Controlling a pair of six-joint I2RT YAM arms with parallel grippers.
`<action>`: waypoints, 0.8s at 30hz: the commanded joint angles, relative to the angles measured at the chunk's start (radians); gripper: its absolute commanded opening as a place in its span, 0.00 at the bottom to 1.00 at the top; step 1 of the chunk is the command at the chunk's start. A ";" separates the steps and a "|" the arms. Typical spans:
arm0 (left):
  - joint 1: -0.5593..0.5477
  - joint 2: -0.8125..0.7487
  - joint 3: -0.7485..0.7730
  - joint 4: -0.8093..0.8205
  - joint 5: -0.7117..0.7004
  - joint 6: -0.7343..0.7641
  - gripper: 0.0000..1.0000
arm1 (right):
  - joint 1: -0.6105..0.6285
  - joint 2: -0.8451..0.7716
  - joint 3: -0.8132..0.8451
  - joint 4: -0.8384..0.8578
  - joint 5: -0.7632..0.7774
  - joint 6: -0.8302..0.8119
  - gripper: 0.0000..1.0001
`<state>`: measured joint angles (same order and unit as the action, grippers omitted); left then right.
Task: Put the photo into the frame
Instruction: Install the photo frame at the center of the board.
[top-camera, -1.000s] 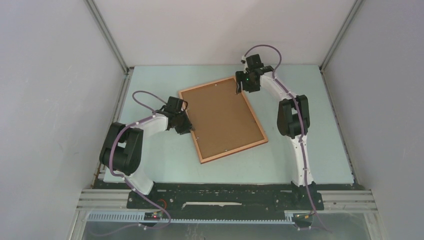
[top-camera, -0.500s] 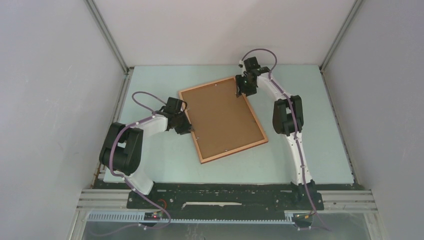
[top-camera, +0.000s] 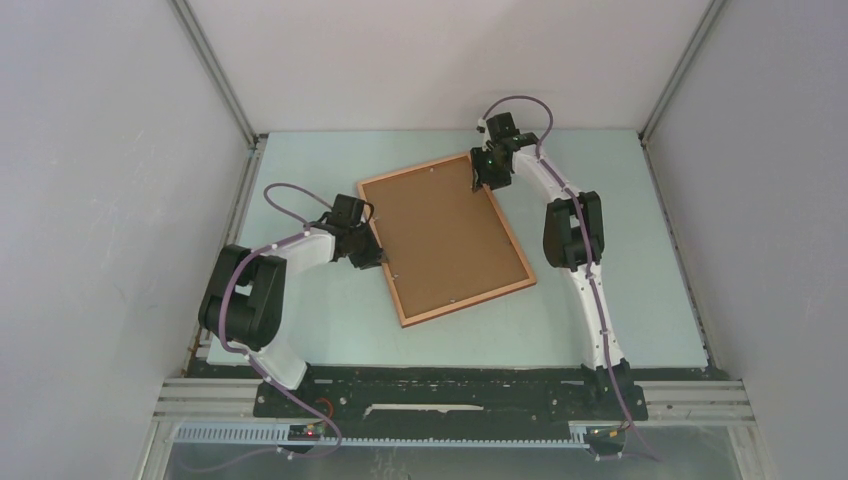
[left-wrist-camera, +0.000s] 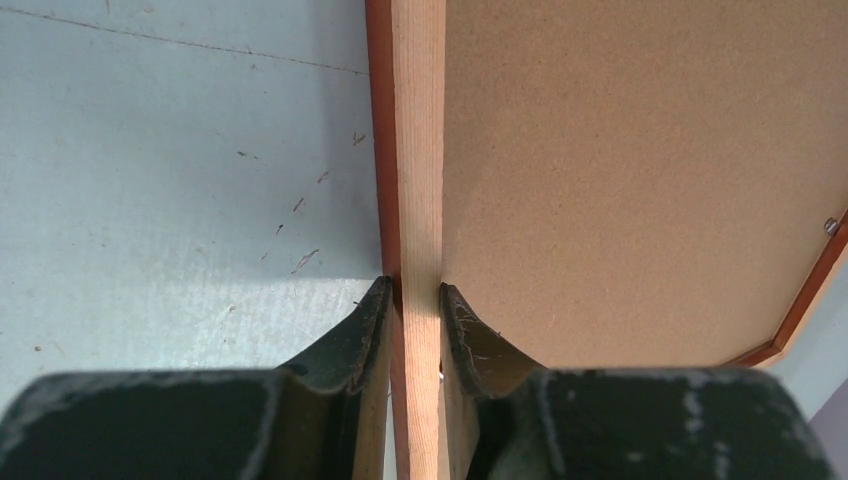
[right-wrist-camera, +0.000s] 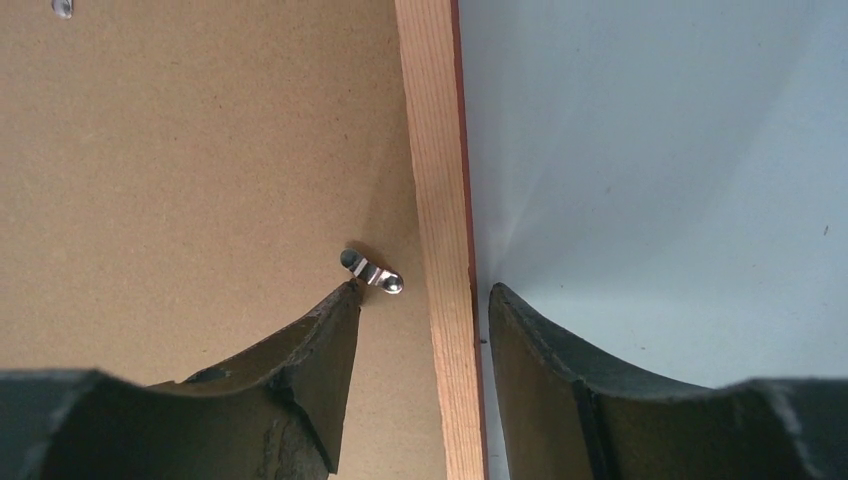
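The frame (top-camera: 404, 312) lies face down in the middle of the table, its brown backing board (top-camera: 445, 235) upward inside the thin reddish-brown rim. The photo is hidden. My left gripper (top-camera: 380, 258) is shut on the frame's left rim; in the left wrist view (left-wrist-camera: 412, 300) both fingers press the pale wooden rim (left-wrist-camera: 416, 150). My right gripper (top-camera: 481, 182) is open at the frame's far right corner, its jaws astride the rim (right-wrist-camera: 440, 200). Its left fingertip (right-wrist-camera: 340, 305) touches a small metal turn clip (right-wrist-camera: 371, 271) on the backing board.
Grey enclosure walls (top-camera: 120, 150) close in the table on the left, back and right. The pale green table surface (top-camera: 620, 280) shows around the frame. Another metal clip (left-wrist-camera: 829, 226) sits at the frame's near edge.
My right gripper has come down at the frame's far corner, onto the rim by the clip. The left gripper and the frame have not moved.
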<state>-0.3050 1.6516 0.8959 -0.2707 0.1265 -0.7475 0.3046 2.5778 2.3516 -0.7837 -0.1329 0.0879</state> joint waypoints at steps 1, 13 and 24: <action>-0.004 -0.013 -0.023 0.041 0.035 0.017 0.06 | 0.007 0.036 0.050 0.018 0.016 0.017 0.58; -0.003 -0.018 -0.028 0.047 0.036 0.015 0.06 | 0.003 0.065 0.080 0.022 0.050 0.089 0.37; -0.003 -0.021 -0.029 0.048 0.033 0.012 0.05 | -0.017 0.062 0.074 0.009 0.015 0.262 0.00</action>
<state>-0.3050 1.6516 0.8955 -0.2699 0.1272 -0.7479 0.2878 2.6106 2.4062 -0.7609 -0.1066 0.2440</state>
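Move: The right hand straddles the photo frame's right-hand rail; the stretch it will close on is about 2 cm ahead, level left-right and at fingertip height. A small metal clip on the backboard sits some 2 cm to the hand's left and 1 cm ahead; the frame's far right corner is about 9 cm ahead and 3 cm left. From the left hand, that stretch of rail lies roughly 21 cm ahead and 25 cm right, about level in height. The right fingers close onto the photo frame's right rail and pinch it between them, one on the backboard side beside the clip and one on the outside. As they shut, the hand slides about 2 cm forward along the rail towards the far corner and turns some 10 degrees clockwise, while the left hand stays still and keeps its grip on the left rail. ##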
